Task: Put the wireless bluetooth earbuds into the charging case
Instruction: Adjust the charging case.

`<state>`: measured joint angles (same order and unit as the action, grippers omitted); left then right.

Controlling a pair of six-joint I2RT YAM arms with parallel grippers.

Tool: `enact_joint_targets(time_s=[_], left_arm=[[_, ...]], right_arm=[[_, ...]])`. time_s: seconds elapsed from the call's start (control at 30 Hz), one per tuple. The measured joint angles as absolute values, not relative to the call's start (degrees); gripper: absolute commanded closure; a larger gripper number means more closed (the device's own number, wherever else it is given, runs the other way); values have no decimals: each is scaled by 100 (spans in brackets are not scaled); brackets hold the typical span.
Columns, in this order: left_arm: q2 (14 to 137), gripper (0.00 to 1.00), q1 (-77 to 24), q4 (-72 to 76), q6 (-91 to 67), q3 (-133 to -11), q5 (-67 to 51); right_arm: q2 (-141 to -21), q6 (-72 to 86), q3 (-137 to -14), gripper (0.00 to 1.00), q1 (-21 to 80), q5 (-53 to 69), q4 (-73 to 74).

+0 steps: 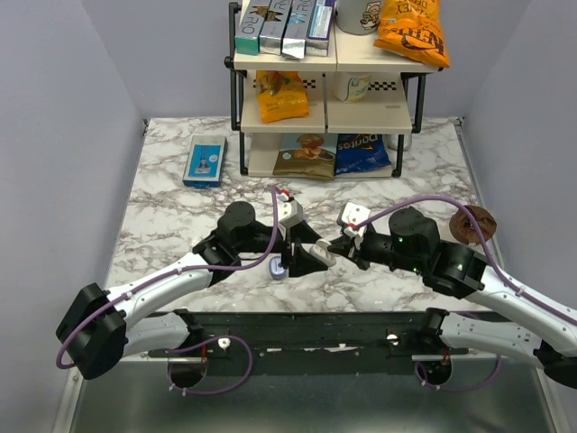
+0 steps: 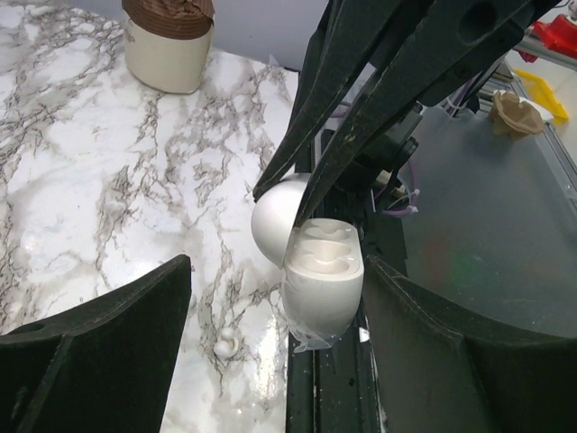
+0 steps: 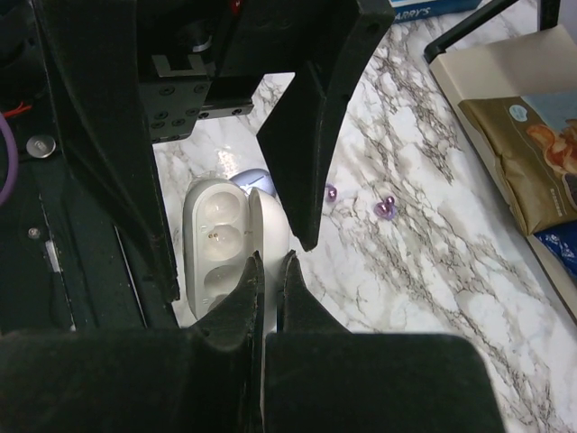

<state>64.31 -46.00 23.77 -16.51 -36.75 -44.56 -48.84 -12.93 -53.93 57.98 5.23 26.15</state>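
Observation:
The charging case (image 2: 325, 281) is a small white oval held in the air near the table's front edge with its lid (image 2: 275, 221) swung open. Both wells of the charging case (image 3: 215, 236) show empty. My right gripper (image 3: 271, 262) is shut on the edge of the lid (image 3: 270, 221), pinching it from above. My left gripper (image 2: 278, 271) is open, one finger on each side of the case, not touching it. Two small purple earbuds (image 3: 330, 192) (image 3: 386, 209) lie loose on the marble just beyond the case; one earbud (image 2: 225, 343) shows pale in the left wrist view. From above, the case (image 1: 278, 270) sits between the two grippers.
A three-tier rack (image 1: 326, 113) with snack bags and boxes stands at the back. A blue rectangular box (image 1: 205, 160) lies back left. A brown-lidded cup (image 1: 473, 224) stands at the right. A black rail (image 2: 335, 392) runs along the table's near edge beside the case.

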Motion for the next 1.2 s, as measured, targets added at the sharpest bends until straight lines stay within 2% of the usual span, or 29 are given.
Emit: enact_joint_targets(time_s=[0.13, 0.27, 0.33, 0.37, 0.43, 0.47, 0.63, 0.67, 0.73, 0.77, 0.8, 0.83, 0.93, 0.97, 1.03, 1.07, 1.2], left_arm=[[6436, 23, -4600, 2486, -1734, -3675, -4460], [6462, 36, -4600, 2569, -1791, -3677, -4482], [6473, 37, -4600, 2578, -1811, -3677, -4519], [6482, 43, -4600, 2596, -1826, -3677, -4545], [6484, 47, -4600, 2611, -1850, -3677, -4571], [6484, 54, -4602, 2622, -1844, -3677, -4593], [6486, 73, -4626, 2687, -1872, -3677, -4705], [6486, 82, -4628, 2703, -1874, -3677, -4718], [6486, 90, -4626, 2733, -1874, -3677, -4724], [6486, 99, -4626, 2740, -1863, -3675, -4724], [6486, 100, -4626, 2751, -1859, -3671, -4722], [6484, 100, -4626, 2768, -1855, -3660, -4722], [6471, 100, -4633, 2871, -1837, -3592, -4709], [6455, 100, -4644, 2908, -1826, -3566, -4687], [6420, 100, -4659, 2950, -1809, -3527, -4639], [6407, 100, -4659, 2952, -1800, -3509, -4598], [6401, 100, -4644, 2939, -1778, -3465, -4429]], right_arm=[[-4884, -1293, -5380, 99, 5808, 523, 2615], [-4884, -1293, -5380, 99, 5813, 519, 2613], [-4884, -1293, -5378, 99, 5813, 513, 2611], [-4884, -1295, -5378, 99, 5813, 499, 2611], [-4884, -1295, -5378, 99, 5813, 493, 2609], [-4884, -1295, -5378, 99, 5813, 484, 2602], [-4884, -1310, -5369, 99, 5808, 419, 2576], [-4884, -1313, -5369, 99, 5813, 416, 2574], [-4884, -1313, -5369, 99, 5811, 416, 2561], [-4882, -1310, -5367, 99, 5813, 416, 2556], [-4882, -1308, -5367, 99, 5811, 419, 2556], [-4880, -1306, -5367, 96, 5813, 421, 2556], [-4877, -1262, -5367, 82, 5813, 429, 2558], [-4877, -1232, -5367, 71, 5813, 440, 2558], [-4871, -1164, -5367, 62, 5813, 469, 2558], [-4856, -1133, -5367, 53, 5815, 480, 2550], [-4709, -1009, -5367, 45, 5817, 478, 2528]])
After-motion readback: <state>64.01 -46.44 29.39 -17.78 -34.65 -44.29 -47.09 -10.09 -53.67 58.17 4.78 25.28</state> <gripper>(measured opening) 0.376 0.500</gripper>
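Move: The open white charging case hangs in the air, its lid still pinched by the right fingers; its body is about 1 cm back from the left hand point, 1 cm to its right and 1 cm above, between the open fingers. From the right hand that body is some 2 cm back and 2 cm to the left, about level. About 20 cm below the left hand, the blue case lies roughly 8 cm ahead and 10 cm left, and the nearer purple earbud 16 cm ahead and 7 cm left. The left hand, its fingers pointing right, rises and eases back about 1 cm while its open fingers close around the body of the charging case and stop on it, then keep their hold as the hand drifts forward about half a centimetre. The right hand holds the lid almost still until that grip is set, then opens its fingers to about half and lets go, starting to rise about 1 cm at the very end. ##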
